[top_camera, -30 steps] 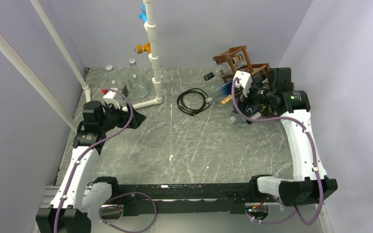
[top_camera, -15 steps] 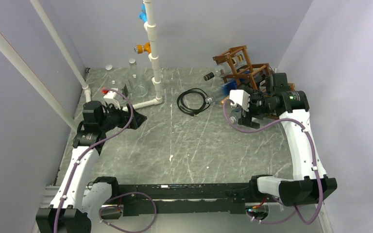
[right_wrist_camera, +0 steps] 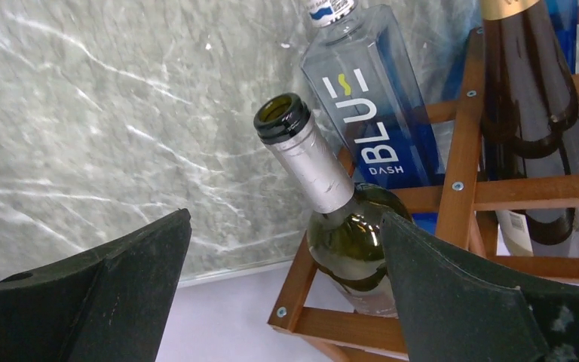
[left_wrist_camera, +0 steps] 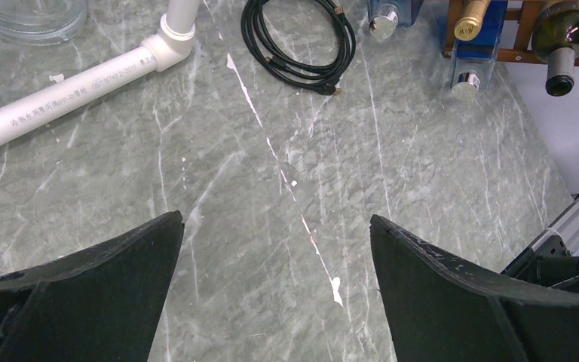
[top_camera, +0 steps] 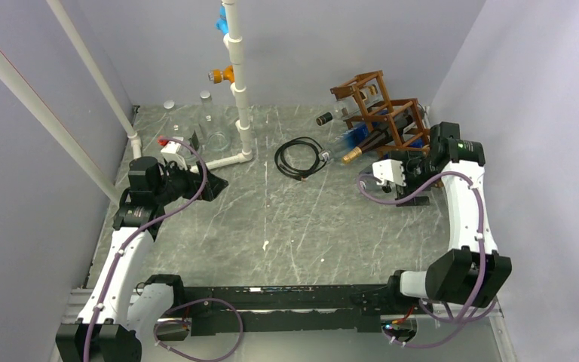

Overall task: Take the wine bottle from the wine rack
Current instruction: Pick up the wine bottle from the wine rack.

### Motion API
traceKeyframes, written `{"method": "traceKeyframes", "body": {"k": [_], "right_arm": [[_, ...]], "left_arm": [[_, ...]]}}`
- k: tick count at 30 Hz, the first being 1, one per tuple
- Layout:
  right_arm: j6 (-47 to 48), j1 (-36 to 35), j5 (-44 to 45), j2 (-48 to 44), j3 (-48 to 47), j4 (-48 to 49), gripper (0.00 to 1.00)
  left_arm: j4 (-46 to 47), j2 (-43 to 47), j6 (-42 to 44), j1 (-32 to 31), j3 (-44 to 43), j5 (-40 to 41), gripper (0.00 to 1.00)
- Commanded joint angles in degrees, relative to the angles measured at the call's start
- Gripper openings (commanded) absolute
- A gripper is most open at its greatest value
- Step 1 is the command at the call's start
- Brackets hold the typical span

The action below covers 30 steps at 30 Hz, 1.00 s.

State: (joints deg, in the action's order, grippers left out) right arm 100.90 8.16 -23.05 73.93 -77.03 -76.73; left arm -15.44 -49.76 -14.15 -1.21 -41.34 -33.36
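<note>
The reddish-brown wine rack (top_camera: 359,80) stands at the back right, and its wooden bars (right_wrist_camera: 461,136) fill the right of the right wrist view. A green wine bottle (right_wrist_camera: 324,181) with a silver foil neck and open mouth lies in a low cell, neck sticking out. My right gripper (right_wrist_camera: 285,219) is open just short of it. The right finger is beside the bottle's shoulder and nothing is held. In the top view the right gripper (top_camera: 415,185) sits at the rack's near side. My left gripper (left_wrist_camera: 275,217) is open over bare table at the left (top_camera: 203,185).
A clear blue "BLUE DASH" bottle (right_wrist_camera: 377,113) and a dark bottle with gold foil (right_wrist_camera: 531,90) also lie in the rack. A black cable coil (top_camera: 300,157), white PVC pipework (top_camera: 237,75) and a glass jar (top_camera: 212,124) stand further left. The right wall is close behind the rack.
My right arm has come down and in toward the green bottle's neck, and stays open. The left arm has not moved.
</note>
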Motion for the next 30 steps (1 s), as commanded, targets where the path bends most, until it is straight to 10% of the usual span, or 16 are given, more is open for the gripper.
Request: {"method": "traceKeyframes", "body": {"k": [1, 30], "right_arm": [[14.3, 2.3, -1.0, 2.5, 0.9, 0.0, 0.99], [25.6, 3.0, 1.4, 11.8, 7.8, 15.8, 0.63]], "left_arm": [[0.5, 0.5, 1.2, -0.1, -0.2, -1.6, 0.99], [0.0, -0.8, 1.2, 0.3, -0.3, -1.3, 0.99]]}}
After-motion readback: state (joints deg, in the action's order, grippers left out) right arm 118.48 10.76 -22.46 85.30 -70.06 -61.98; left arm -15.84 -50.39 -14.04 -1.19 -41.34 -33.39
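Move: The wine bottle's neck lies about 6 cm ahead of the right hand, 2 cm to its right and 8 cm lower; the bottle's middle is some 10 cm ahead and 8 cm right. The BLUE bottle lies lower, about 9 cm ahead and 1 cm left of the hand, and the gold-topped bottle about 17 cm ahead and 2 cm left. From the left hand the neck is some 45 cm right and 4 cm ahead. Down about 7 cm and forward nearly 6, drifting a little right, the right hand sinks onto the wine bottle's neck while turning some 10 to 15 degrees counter-clockwise. Its fingers start wide open and close by about a third on the way, ending on either side of the silver neck below the mouth; a firm pinch can't be seen. ##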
